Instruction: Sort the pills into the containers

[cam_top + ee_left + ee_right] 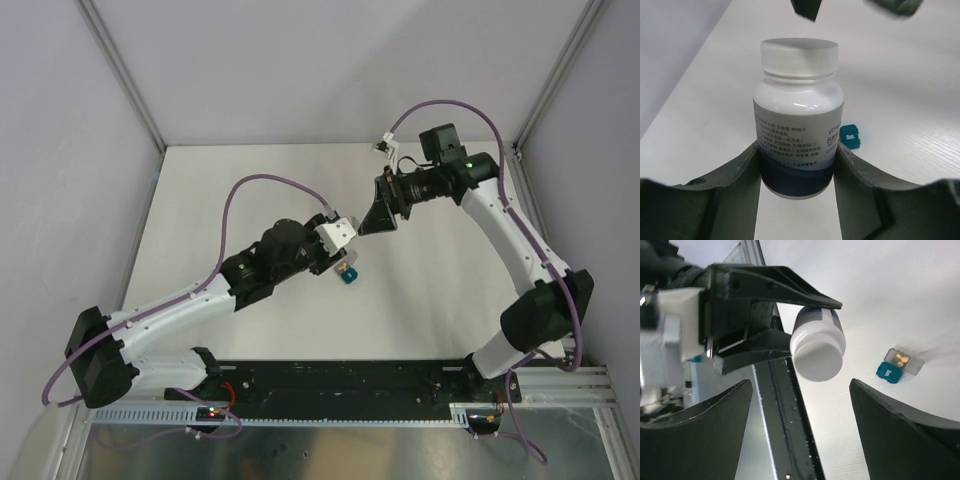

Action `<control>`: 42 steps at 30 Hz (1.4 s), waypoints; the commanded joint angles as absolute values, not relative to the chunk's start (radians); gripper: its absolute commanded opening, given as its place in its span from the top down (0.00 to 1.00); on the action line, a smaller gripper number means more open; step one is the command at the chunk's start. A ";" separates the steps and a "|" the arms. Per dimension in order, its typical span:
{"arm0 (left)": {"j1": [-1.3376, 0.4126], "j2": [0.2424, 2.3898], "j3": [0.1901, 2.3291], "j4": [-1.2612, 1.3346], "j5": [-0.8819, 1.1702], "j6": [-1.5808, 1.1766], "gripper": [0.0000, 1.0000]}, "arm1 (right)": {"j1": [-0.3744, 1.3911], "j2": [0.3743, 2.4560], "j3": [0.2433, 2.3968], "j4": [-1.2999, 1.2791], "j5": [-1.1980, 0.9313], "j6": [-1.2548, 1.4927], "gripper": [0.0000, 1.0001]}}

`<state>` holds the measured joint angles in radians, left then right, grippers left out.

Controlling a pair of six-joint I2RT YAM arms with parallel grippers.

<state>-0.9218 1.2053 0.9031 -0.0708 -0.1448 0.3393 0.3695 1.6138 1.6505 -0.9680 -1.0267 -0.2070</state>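
My left gripper (pixel 797 150) is shut on a white capped bottle (pixel 798 100) with a blue band, held sideways above the table. My right gripper (pixel 800 385) stands open facing the bottle's cap (pixel 818 357), a short gap away, with nothing between its fingers. In the top view the two grippers meet mid-table, the left gripper (pixel 338 238) beside the right gripper (pixel 376 220). The containers (pixel 892 367) lie on the table below. The teal one is lidded, and the grey one is open with yellow pills (pixel 901 359) inside. The teal container (pixel 850 136) also shows behind the bottle.
A black rail (pixel 330 378) runs along the near table edge between the arm bases. Grey walls and metal posts (pixel 125 75) enclose the white table (pixel 250 165) on three sides. The right arm's cable (pixel 440 103) loops above its wrist.
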 commanded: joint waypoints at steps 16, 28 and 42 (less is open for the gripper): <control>-0.706 1.142 0.991 -0.275 0.809 0.277 1.00 | 0.549 1.307 1.516 -0.955 -0.787 -0.642 0.21; -0.701 1.160 1.013 -0.310 0.865 0.283 1.00 | 0.656 1.314 1.511 -0.965 -0.752 -0.676 0.29; -0.701 1.158 1.022 -0.310 0.775 0.286 1.00 | 0.650 1.373 1.527 -0.969 -0.800 -0.589 0.68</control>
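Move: Between the two hands, the white cap of the bottle that the left hand already holds lies some 5 cm to the left hand's right, about 1 cm ahead and 4 cm above. From the right hand's open fingers the cap is about 2 cm ahead, 2 cm left and 1 cm below. The pill box on the table lies about 3 cm ahead, 2 cm left and 25 cm below the right hand. Carrying the bottle back towards the base by about 10 cm, the left hand keeps its grip and swings clockwise, tipping as well. The right hand backs off slightly up and to the right, then goes back some 8 cm with a late drift left, rolls about 40 degrees counter-clockwise (seen from behind its wrist), and closes its open fingers to pinch the cap. ##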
